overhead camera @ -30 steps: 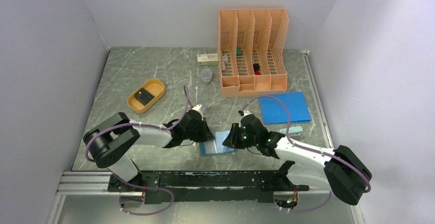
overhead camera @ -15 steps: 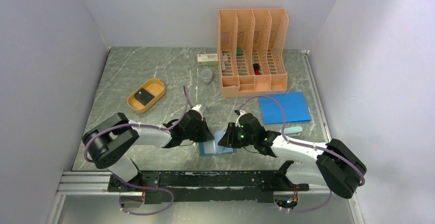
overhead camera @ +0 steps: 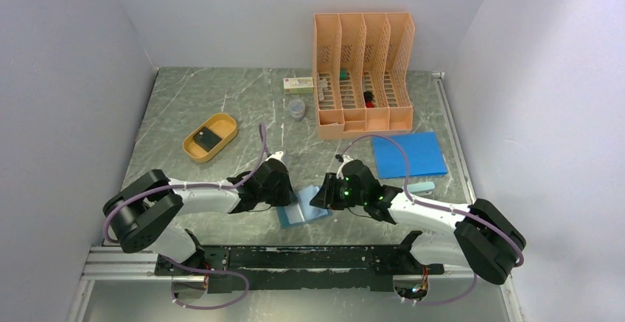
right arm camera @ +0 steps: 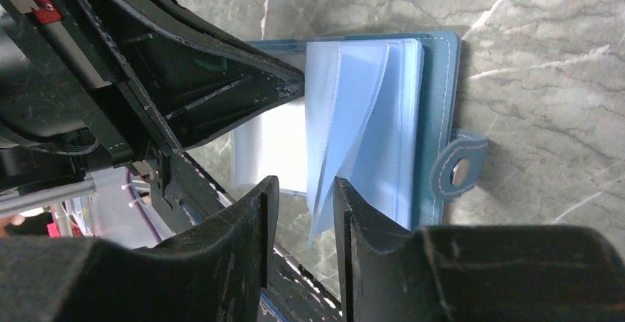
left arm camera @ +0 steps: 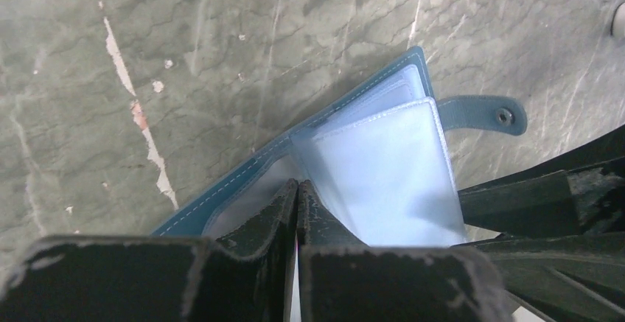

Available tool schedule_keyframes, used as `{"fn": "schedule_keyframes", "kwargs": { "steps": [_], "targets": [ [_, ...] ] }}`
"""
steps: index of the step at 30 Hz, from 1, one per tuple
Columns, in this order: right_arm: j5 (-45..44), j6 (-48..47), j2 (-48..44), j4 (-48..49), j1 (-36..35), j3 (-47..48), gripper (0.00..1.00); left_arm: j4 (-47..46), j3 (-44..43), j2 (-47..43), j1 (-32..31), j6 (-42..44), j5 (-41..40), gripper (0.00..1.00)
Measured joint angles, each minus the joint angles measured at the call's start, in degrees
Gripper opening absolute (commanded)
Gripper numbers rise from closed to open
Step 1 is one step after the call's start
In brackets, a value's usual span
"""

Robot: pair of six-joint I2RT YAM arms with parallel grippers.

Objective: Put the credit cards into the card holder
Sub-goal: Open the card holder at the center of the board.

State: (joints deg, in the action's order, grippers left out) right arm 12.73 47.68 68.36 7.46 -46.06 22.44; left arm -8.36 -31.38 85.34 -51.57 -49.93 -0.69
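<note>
The teal card holder (overhead camera: 301, 211) lies open on the marble table between my two grippers. Its clear pockets (left arm camera: 383, 175) fan upward and its snap tab (right arm camera: 458, 167) sticks out to one side. My left gripper (left arm camera: 297, 187) is shut, its tips resting on the holder's inside near the spine. My right gripper (right arm camera: 302, 197) is open at the holder's opposite edge, and the corner of one raised clear pocket (right arm camera: 328, 204) hangs in the gap beside one finger. One dark credit card (overhead camera: 208, 138) lies in the orange oval tray (overhead camera: 223, 125), far from both grippers.
An orange file organizer (overhead camera: 362, 71) stands at the back. A flat bright-blue sheet (overhead camera: 409, 154) lies right of centre, with a small pale teal piece (overhead camera: 421, 187) near it. A small box (overhead camera: 298, 84) and a little cup (overhead camera: 296, 108) sit behind. Walls close in on both sides.
My right gripper has moved left onto the card holder and its jaws have widened. The holder has slid and turned leftward, with my left arm drawing back.
</note>
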Motion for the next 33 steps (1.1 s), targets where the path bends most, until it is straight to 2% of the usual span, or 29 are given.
{"fn": "schedule_keyframes", "kwargs": {
  "steps": [9,18,26,33],
  "targets": [
    [0.9,-0.2,0.0,0.1,-0.2,1.5,0.36,2.8,0.0,-1.4,0.0,0.7,-0.9,0.09],
    [1.7,-0.5,2.2,0.6,-1.7,3.1,0.35,6.6,0.0,-4.2,0.0,1.2,-2.2,0.18],
    [1.9,-2.2,5.1,0.9,-4.8,6.4,0.35,9.3,-0.1,-7.3,0.0,1.4,-3.6,0.32],
    [0.6,-4.5,8.2,0.5,-7.8,9.6,0.35,11.5,-0.2,-9.1,0.2,1.1,-4.6,0.49]
  ]
}}
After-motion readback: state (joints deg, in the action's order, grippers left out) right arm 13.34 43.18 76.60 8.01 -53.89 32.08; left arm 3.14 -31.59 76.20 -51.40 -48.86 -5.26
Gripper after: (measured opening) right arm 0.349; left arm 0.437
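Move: The left hand's nearly shut fingers are low over the open card holder's left pocket near the spine; the holder's middle lies some 3 cm to its right, 2 cm back and 1 cm below. From the right hand, whose part-open fingers are at the raised inner page, that middle is about 4 cm left, level fore and aft and 4 cm below; the teal box stands roughly 26 cm to this hand's right and 4 cm ahead, at about the holder's height. The right hand first lifts about 1 cm, then sweeps left over the card holder towards the left hand, some 5 cm in all with a slight further rise, turning about 10 degrees counter-clockwise, its part-open fingers unchanged and pushing the raised inner page across towards the spine. Meanwhile the left hand backs away to its left by about 3 cm, then also rises some 2 cm while its nearly shut fingers spread to almost half open above the left pocket. ##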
